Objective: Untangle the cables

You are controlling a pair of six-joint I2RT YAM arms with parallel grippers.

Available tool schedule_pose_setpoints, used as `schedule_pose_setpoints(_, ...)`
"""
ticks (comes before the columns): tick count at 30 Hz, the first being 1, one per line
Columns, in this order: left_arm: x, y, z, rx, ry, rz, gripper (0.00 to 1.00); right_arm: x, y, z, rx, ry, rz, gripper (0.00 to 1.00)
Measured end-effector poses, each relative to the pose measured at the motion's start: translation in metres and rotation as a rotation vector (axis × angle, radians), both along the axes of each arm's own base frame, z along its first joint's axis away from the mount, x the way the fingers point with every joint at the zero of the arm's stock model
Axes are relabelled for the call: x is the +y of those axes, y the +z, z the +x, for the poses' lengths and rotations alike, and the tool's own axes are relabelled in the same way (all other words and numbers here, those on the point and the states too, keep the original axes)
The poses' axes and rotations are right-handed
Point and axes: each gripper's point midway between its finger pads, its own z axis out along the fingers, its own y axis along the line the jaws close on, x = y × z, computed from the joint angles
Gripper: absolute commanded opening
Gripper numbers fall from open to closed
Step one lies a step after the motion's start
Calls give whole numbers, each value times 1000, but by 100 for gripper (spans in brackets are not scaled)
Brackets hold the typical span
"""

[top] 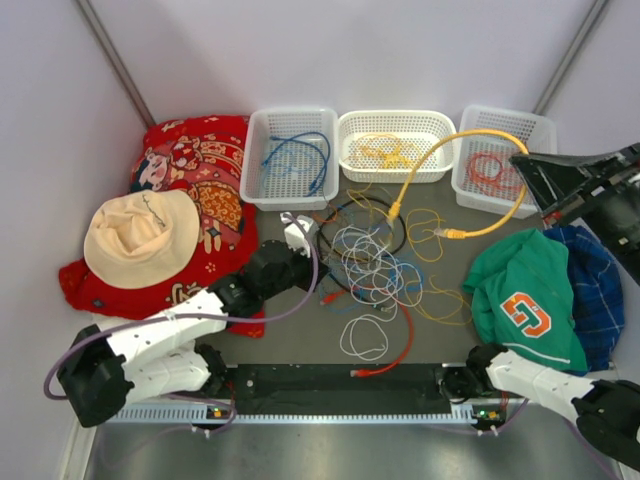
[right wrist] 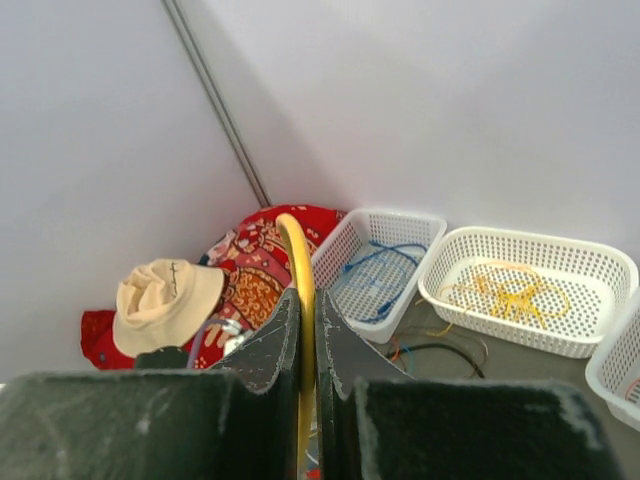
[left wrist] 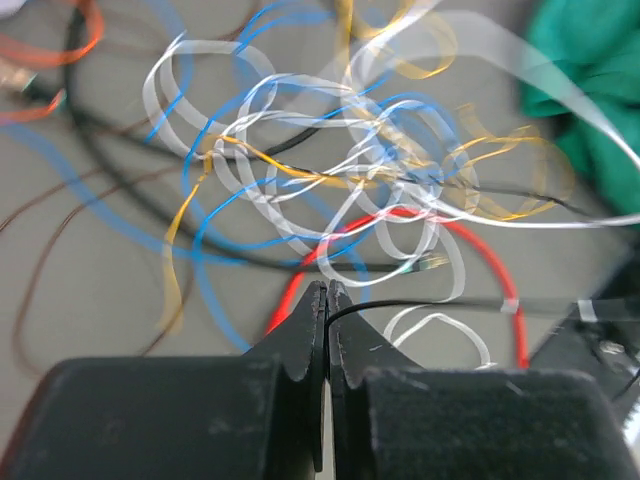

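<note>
A tangle of thin cables (top: 375,265) in white, blue, yellow, black and red lies on the grey table centre. It fills the left wrist view (left wrist: 340,170). My left gripper (top: 305,232) (left wrist: 327,290) is at the tangle's left edge, shut on a thin black wire (left wrist: 450,303) that runs off to the right. My right gripper (top: 522,160) (right wrist: 306,295) is raised at the far right, shut on a thick yellow cable (top: 430,160) (right wrist: 295,240). That cable arcs over the baskets, and its plug ends hang near the tangle.
Three white baskets stand at the back. The left one (top: 255,150) holds blue cables, the middle one (top: 395,117) yellow, the right one (top: 500,112) red-orange. A red patterned cloth (top: 190,170) and cream hat (top: 140,235) lie left. A green shirt (top: 520,290) lies right.
</note>
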Motion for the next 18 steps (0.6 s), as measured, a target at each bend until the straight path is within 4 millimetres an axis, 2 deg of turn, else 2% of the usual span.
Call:
schedule_pose_setpoints(4,7,-26,6,93,59,108,0,-7,12,-9,-37,-4,26,0)
schedule_pose_setpoints(8,14,-57,-1,203,76,211,0,-10,13,-12,-42,-7,31,0)
schedule_pose_setpoints(11,21,-64,-5,233,91,244,0,-11,12,-11,-41,-15,32,0)
schedule_pose_setpoints(14,26,-62,-6,231,105,252,3,-13,13,-12,-43,-24,35,0)
schedule_pose_setpoints(15,28,-60,-5,225,112,253,33,-15,13,-12,-44,-29,37,0)
schedule_pose_setpoints(18,34,-47,-5,194,127,236,68,-17,9,-11,-42,-41,37,0)
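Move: My left hand has a thin black cable pinched in its shut tips. The red plug lies some 16 cm below, about 2 cm ahead and 2 cm to the right. The heart of the white tangle is roughly 8 cm ahead and 11 cm right of the hand, on the table; the loose white loop is about 9 cm back and 11 cm right. From my right hand the red plug is about 10 cm ahead, 27 cm left and 57 cm below. I sink my left hand about 6 cm towards the table by the red plug, tipping its fingers some 20 degrees more steeply down. I ease it about 3 cm left, away from the white tangle, then lift it nearly 2 cm and part the fingers to let go of the thin black cable. My right hand keeps its pinch on the yellow cable, held high, and shifts a couple of centimetres right and back. ##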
